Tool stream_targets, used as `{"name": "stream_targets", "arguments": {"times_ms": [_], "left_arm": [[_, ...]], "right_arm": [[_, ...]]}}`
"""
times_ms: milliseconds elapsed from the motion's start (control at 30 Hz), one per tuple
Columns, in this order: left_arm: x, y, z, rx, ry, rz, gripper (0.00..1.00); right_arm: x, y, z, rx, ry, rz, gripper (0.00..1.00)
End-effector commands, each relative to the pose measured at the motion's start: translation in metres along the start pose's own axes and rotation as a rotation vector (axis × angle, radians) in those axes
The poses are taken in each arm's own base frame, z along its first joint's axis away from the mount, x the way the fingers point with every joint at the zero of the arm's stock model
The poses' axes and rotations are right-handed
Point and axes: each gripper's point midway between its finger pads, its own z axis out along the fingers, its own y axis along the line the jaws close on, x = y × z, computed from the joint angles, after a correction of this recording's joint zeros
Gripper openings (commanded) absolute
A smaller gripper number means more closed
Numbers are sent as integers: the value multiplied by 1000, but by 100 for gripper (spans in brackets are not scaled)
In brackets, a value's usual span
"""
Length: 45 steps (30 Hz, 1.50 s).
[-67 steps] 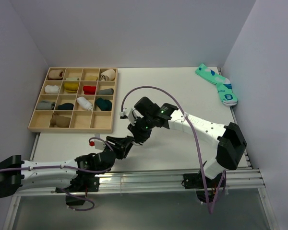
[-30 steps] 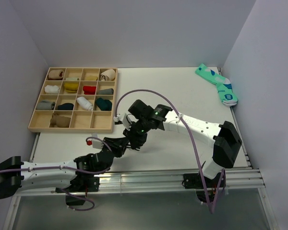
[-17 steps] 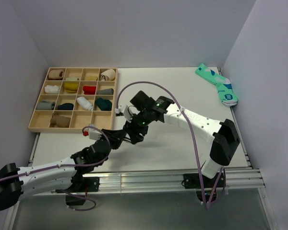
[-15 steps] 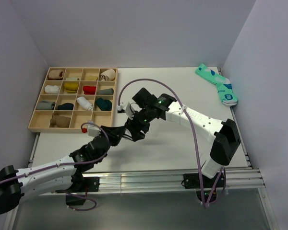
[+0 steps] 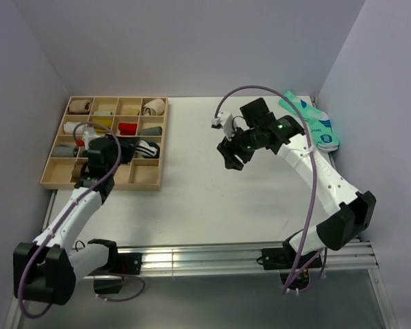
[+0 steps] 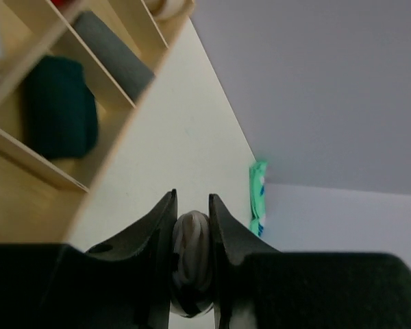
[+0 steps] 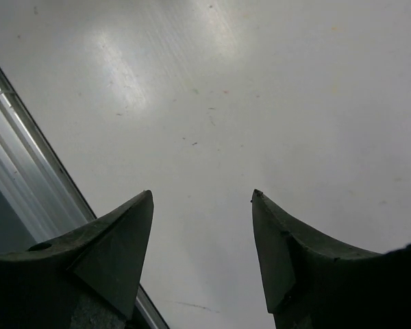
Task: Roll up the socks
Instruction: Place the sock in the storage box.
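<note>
A rolled white sock with dark stripes point(image 5: 151, 147) is pinched in my left gripper point(image 5: 143, 149), which hangs over the right side of the wooden tray point(image 5: 103, 184). In the left wrist view the roll point(image 6: 192, 264) fills the gap between the fingers point(image 6: 192, 200). My right gripper point(image 5: 231, 155) is open above the bare table, with nothing between its fingers point(image 7: 202, 195). The teal pair point(image 5: 308, 120) lies flat at the far right corner, and a strip of it point(image 6: 257, 199) shows past the left fingers. No tan-brown sock lies loose on the table.
The tray's compartments hold several rolled socks, among them a dark teal one point(image 6: 58, 116) and a grey one point(image 6: 113, 55). Three front compartments show bare wood point(image 5: 145, 173). The metal rail point(image 7: 14, 157) runs along the table's near edge.
My right gripper opened, let go of the roll and swung back right toward the teal pair. The left arm carried the rolled sock from the table's middle to above the tray.
</note>
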Motion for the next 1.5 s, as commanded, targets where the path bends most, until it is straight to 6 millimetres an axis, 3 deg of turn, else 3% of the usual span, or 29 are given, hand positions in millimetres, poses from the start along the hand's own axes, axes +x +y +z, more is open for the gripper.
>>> {"name": "stream_targets", "arguments": {"times_ms": [0,67,133,167,233,333,567,767,1033,1467], "left_arm": [[-30,10,9,-33,93,94,0],[-57,23,20,-60,56,106,0],[-63,40,29,-81,71,83,0],[-76,41,33,-61,35,74,0],[-80,57,39,-105,31,41,0],[-89,68,39,-123,22,28,0],[-109,110,40,-241,18,48,0],[-103,135,52,-305,66,64,0],[-92,169,49,-390,78,45,0],[-79,205,43,-489,70,26,0]], "right_arm": [[-19,-15,-47,130,-62,-29,67],[-26,-24,-59,184,-64,-34,67],[-24,-34,-62,223,-49,-31,67],[-26,-39,-66,240,-49,-27,67],[-18,-50,-67,271,-14,2,66],[-20,-48,-71,249,-40,25,66],[-21,-57,-58,245,-42,53,65],[-22,-63,-44,224,-37,68,64],[-24,-67,-30,203,-31,76,63],[-17,-68,-17,181,-12,85,62]]}}
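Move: The left hand already holds the rolled white-and-black striped sock; the empty compartment in the box's nearest row lies about 12 cm left, 1 cm back and some 20 cm below. The brown sock is 11 cm left of that compartment, level with it; the white sock is 9 cm beyond it. The dark green sock is 8 cm ahead and 1 cm left of the hand. From the right hand the compartment is roughly 45 cm left, 9 ahead, 21 below. Left hand carries the gripped sock 14 cm left, then 17 down towards the compartment; open right hand drifts forward. ##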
